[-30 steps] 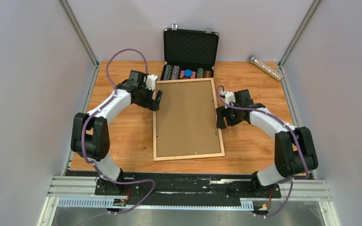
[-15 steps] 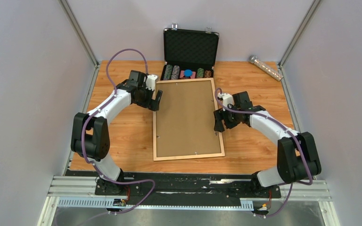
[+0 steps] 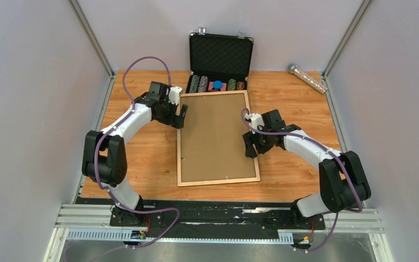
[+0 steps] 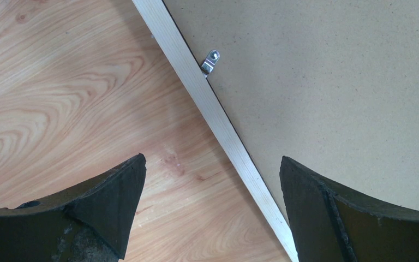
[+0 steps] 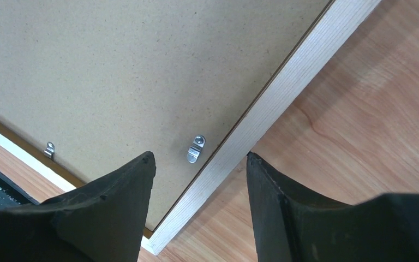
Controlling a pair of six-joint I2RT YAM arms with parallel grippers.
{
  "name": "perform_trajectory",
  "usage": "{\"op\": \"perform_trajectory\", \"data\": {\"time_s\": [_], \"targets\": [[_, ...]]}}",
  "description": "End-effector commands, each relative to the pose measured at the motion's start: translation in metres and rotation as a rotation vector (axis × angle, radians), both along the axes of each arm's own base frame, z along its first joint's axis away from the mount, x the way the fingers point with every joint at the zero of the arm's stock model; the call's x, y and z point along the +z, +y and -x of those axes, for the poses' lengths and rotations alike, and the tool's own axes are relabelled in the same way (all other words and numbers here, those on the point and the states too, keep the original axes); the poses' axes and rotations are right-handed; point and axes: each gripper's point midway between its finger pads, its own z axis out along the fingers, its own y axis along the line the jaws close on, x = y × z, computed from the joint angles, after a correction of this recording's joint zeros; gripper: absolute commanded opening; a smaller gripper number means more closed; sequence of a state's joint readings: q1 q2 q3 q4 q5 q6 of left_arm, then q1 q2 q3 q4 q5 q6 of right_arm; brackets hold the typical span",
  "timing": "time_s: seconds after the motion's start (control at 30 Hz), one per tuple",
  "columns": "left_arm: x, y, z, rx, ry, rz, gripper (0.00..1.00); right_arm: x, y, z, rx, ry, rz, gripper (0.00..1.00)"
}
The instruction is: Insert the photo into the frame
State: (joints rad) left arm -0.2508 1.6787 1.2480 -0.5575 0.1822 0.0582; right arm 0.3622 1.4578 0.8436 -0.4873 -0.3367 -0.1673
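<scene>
The frame (image 3: 179, 147) lies face down in the middle of the table, its brown fibreboard backing panel (image 3: 215, 136) facing up. The photo is hidden from view. My left gripper (image 3: 183, 116) hangs open over the upper part of the frame's left rail (image 4: 218, 117), near a metal clip (image 4: 210, 61), with nothing between its fingers. My right gripper (image 3: 249, 148) is open above the right rail (image 5: 283, 93). One finger (image 5: 120, 202) is over the backing (image 5: 114, 71) beside a small clip (image 5: 195, 148), and the other is over the table.
An open black case (image 3: 220, 57) holding rows of poker chips (image 3: 217, 85) stands just behind the frame's far edge. A shiny metal tube (image 3: 307, 78) lies at the back right corner. Grey walls close in the table on three sides.
My right gripper has moved nearer and slightly left, still over the frame's right rail. The left arm and the frame have not moved.
</scene>
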Motion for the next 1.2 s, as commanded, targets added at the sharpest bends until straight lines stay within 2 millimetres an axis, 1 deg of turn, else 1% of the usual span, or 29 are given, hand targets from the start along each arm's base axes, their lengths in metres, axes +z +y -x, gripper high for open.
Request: {"op": "perform_trajectory", "data": {"time_s": [0.0, 0.4, 0.6, 0.93, 1.17], "targets": [[0.010, 0.002, -0.004, -0.011, -0.041, 0.011, 1.00, -0.004, -0.003, -0.001, 0.003, -0.007, 0.029, 0.60], [0.011, 0.002, -0.004, -0.008, -0.042, 0.010, 1.00, -0.015, -0.004, 0.002, 0.007, 0.016, 0.063, 0.55], [0.010, 0.002, -0.004, -0.009, -0.040, 0.013, 1.00, -0.014, -0.004, 0.000, 0.002, 0.013, 0.065, 0.50], [0.010, 0.001, -0.004, -0.014, -0.039, 0.018, 1.00, -0.013, -0.003, -0.004, 0.003, 0.006, 0.068, 0.36], [0.010, 0.001, -0.003, -0.014, -0.036, 0.022, 1.00, -0.007, -0.003, -0.009, 0.004, -0.019, 0.068, 0.26]]}}
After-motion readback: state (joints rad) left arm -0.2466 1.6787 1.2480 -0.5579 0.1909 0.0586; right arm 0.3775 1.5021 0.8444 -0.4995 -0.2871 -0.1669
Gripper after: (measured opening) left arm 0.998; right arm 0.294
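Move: Just to the left of the right hand, about 1 cm over and 3 cm below it, is the metal clip on the frame's right rail. The nearby stretch of that rail runs straight under the hand, also 3 cm down. The frame's near right corner is roughly 8 cm back and 2 cm right, and the near-rail clip about 7 cm back and 8 cm left. From the left hand, the right-rail clip lies some 12 cm back, 19 cm right and 8 cm below. Sinking about 1.5 cm onto the right rail, with a slight drift back and to the right and a tilt of some 5 degrees, the right hand straddles rail and clip. Its half-open fingers close to roughly half their gap, the inner fingertip coming against the clip's free end and the outer one against the rail's outer side, squeezing the clip towards the rail. ##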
